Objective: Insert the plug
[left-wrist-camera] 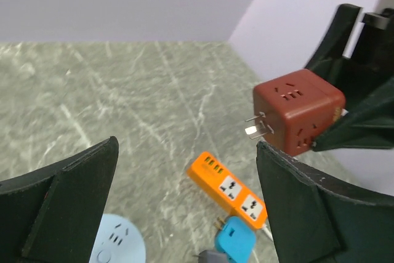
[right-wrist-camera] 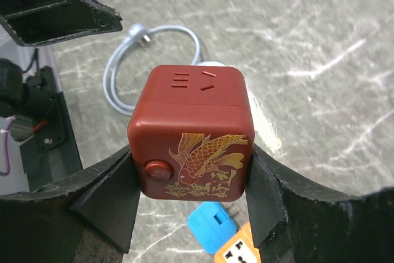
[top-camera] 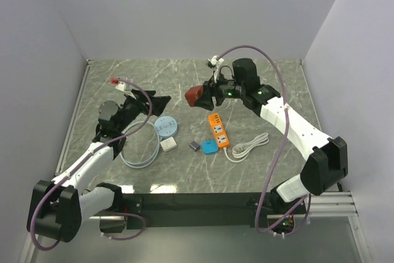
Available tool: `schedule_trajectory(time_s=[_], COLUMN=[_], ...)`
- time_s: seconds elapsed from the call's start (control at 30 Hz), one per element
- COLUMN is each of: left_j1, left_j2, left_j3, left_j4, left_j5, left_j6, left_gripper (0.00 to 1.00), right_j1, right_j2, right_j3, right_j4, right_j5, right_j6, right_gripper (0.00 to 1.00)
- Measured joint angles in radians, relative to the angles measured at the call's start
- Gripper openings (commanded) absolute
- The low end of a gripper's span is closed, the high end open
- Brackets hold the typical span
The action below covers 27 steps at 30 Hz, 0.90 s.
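Observation:
My right gripper (top-camera: 207,94) (right-wrist-camera: 192,165) is shut on a dark red cube plug (top-camera: 196,97) (right-wrist-camera: 192,130), held in the air above the table. The cube has a gold fish print, a round button and sockets on its faces. Its metal prongs (left-wrist-camera: 258,127) point toward the left arm. The orange power strip (top-camera: 218,129) (left-wrist-camera: 229,188) lies flat on the marble table below it, its white sockets facing up. My left gripper (top-camera: 154,101) (left-wrist-camera: 186,146) hangs open just left of the cube, with nothing between its fingers.
A blue adapter (top-camera: 210,146) (left-wrist-camera: 235,241) and a small grey one (top-camera: 194,146) lie by the strip's near end. A pale blue round socket (top-camera: 165,126), a white cube (top-camera: 168,145) and a coiled cable (top-camera: 138,149) sit left. A white cord (top-camera: 246,146) lies right.

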Motion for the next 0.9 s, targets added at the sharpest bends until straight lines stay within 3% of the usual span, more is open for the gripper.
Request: schedule_trajectory(time_s=[0.23, 0.57, 0.9], left_j1=[0.001, 0.001, -0.089], left_j2=[0.031, 0.163, 0.251], left_j3=[0.027, 0.051, 0.050], left_j4=[-0.076, -0.131, -0.232], left_j5=[-0.084, -0.238, -0.396], left_j6=[0.020, 0.037, 0.036], left_gripper=[0.99, 0.79, 0.75], right_j1=[0.020, 0.023, 0.057], right_j2=[0.073, 0.107, 0.182], right_j3=[0.070, 0.132, 0.167], right_j4=[-0.113, -0.185, -0.198], right_j5=[0.105, 0.214, 0.248], right_j6=[0.034, 0.108, 0.121], right_gripper=[0.00, 0.00, 0.00])
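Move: The round socket lies on the table about 5 cm ahead of the open left hand, 1 cm to its left and some 25 cm below. The white adapter sits about 8 cm nearer the base than the socket and the cable coil some 10 cm to the left of that adapter; the small grey plug is about 4 cm back and 10 cm right of the left hand. From the right hand, already gripping the red adapter, the socket is about 7 cm ahead, 11 cm left and 25 cm below; the orange strip is 5 cm ahead, 9 cm right. The round socket is what the left hand heads for: it eases forward about 5 cm, then drops, some 12 cm in all, tipping its fingers down and swinging counter-clockwise about 20 degrees each while they close by roughly a quarter, still clear of the socket. The right hand keeps hold of the red adapter, sinking about 5 cm with a little forward, fingers tilting down and turning clockwise. ##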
